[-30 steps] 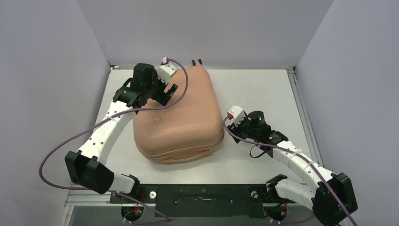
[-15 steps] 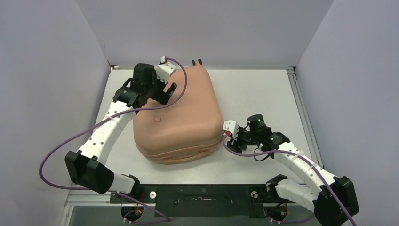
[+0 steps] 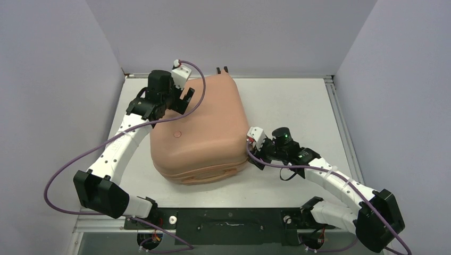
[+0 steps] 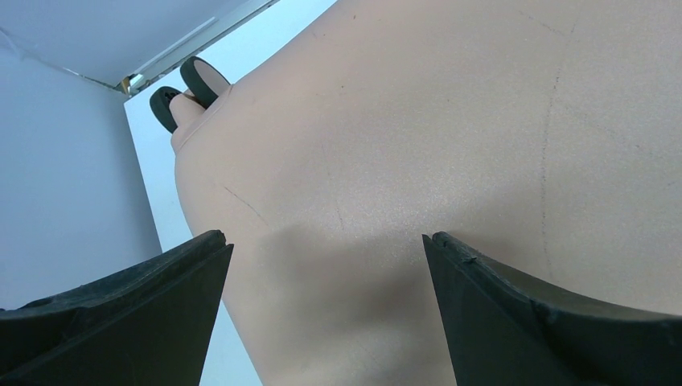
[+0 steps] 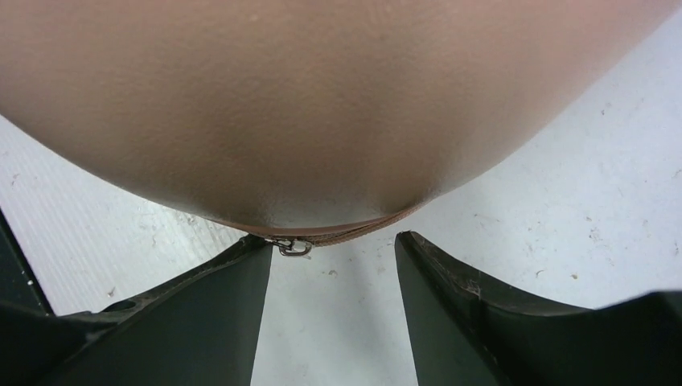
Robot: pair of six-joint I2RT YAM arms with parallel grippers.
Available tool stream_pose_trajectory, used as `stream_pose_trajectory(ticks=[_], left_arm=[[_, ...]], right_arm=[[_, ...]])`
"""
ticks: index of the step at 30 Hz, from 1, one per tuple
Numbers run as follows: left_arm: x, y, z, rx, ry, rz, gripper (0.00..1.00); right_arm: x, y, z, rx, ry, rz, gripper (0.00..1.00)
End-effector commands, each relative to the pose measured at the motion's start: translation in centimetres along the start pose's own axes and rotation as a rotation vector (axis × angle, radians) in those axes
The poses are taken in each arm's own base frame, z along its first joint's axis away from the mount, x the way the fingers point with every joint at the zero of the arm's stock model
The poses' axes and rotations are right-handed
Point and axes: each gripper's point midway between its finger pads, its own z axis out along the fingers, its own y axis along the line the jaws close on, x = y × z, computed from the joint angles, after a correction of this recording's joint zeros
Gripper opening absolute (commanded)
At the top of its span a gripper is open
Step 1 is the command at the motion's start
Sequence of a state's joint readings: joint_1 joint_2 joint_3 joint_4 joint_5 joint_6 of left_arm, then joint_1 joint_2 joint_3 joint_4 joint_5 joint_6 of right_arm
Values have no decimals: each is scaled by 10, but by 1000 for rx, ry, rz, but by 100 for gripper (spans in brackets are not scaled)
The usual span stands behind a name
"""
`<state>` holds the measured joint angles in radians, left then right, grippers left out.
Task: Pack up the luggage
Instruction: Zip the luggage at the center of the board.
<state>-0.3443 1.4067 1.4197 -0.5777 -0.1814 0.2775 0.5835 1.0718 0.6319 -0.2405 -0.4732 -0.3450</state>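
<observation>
The salmon-pink luggage (image 3: 199, 130) lies closed on the white table (image 3: 287, 101), a small round dot (image 3: 177, 135) on its top shell. My left gripper (image 3: 173, 103) is open and hovers over the shell's far left corner; the left wrist view shows the shell (image 4: 418, 145) and two caster wheels (image 4: 185, 88). My right gripper (image 3: 249, 150) is open at the luggage's near right corner. In the right wrist view the shell (image 5: 322, 104) fills the top, and a small metal zipper pull (image 5: 293, 248) on the seam sits next to my left fingertip (image 5: 249, 273).
Grey walls (image 3: 58, 79) close in the table on the left, back and right. A metal rail (image 3: 335, 106) runs along the right edge. Two caster wheels (image 3: 222, 69) stick out at the luggage's far end. A black mounting bar (image 3: 228, 226) spans the near edge.
My right gripper has shifted slightly left at the luggage's near right corner. My left gripper has shifted slightly left and back over the shell.
</observation>
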Motion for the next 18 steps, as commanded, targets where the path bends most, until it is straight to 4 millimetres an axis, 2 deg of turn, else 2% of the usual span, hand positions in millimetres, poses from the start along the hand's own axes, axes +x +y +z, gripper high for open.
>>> stream_pose_trajectory(ticks=[1, 5, 10, 13, 18], left_arm=[[-11, 13, 3, -57, -40, -32, 96], [-12, 19, 7, -86, -30, -29, 96], [-9, 18, 11, -79, -15, -38, 96], [-8, 13, 10, -54, -17, -44, 96], [-7, 9, 10, -34, -24, -57, 96]], right_arm=[[-54, -41, 5, 212, -141, -9, 58], [-75, -49, 14, 245, -182, -58, 58], [-97, -72, 27, 310, -194, -44, 58], [-99, -86, 20, 378, -202, -40, 58], [-87, -117, -1, 552, -169, 2, 59]])
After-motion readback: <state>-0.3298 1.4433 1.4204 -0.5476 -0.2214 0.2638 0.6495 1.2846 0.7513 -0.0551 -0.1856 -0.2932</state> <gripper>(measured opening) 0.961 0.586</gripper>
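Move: Hanging at the luggage's near right corner, the zipper pull lies between the right hand's open fingers, roughly 1 cm back and 1 cm left of their midpoint and level with it. The luggage's middle is about 20 cm left and 13 cm ahead of that hand, about level; its carry handle is some 18 cm left and 5 cm back, about level. From the left hand, the pull lies some 20 cm back, 26 cm right and 15 cm below. Driving forward about 7 cm along the luggage's right side, the right hand keeps its fingers part open and pushes the zipper slider with the finger nearer the robot; it also drifts some 3 cm left at first, then eases back a little, turning about 10 degrees clockwise. The left hand, over the luggage top, shifts about 1 cm forward and settles slightly lower. ##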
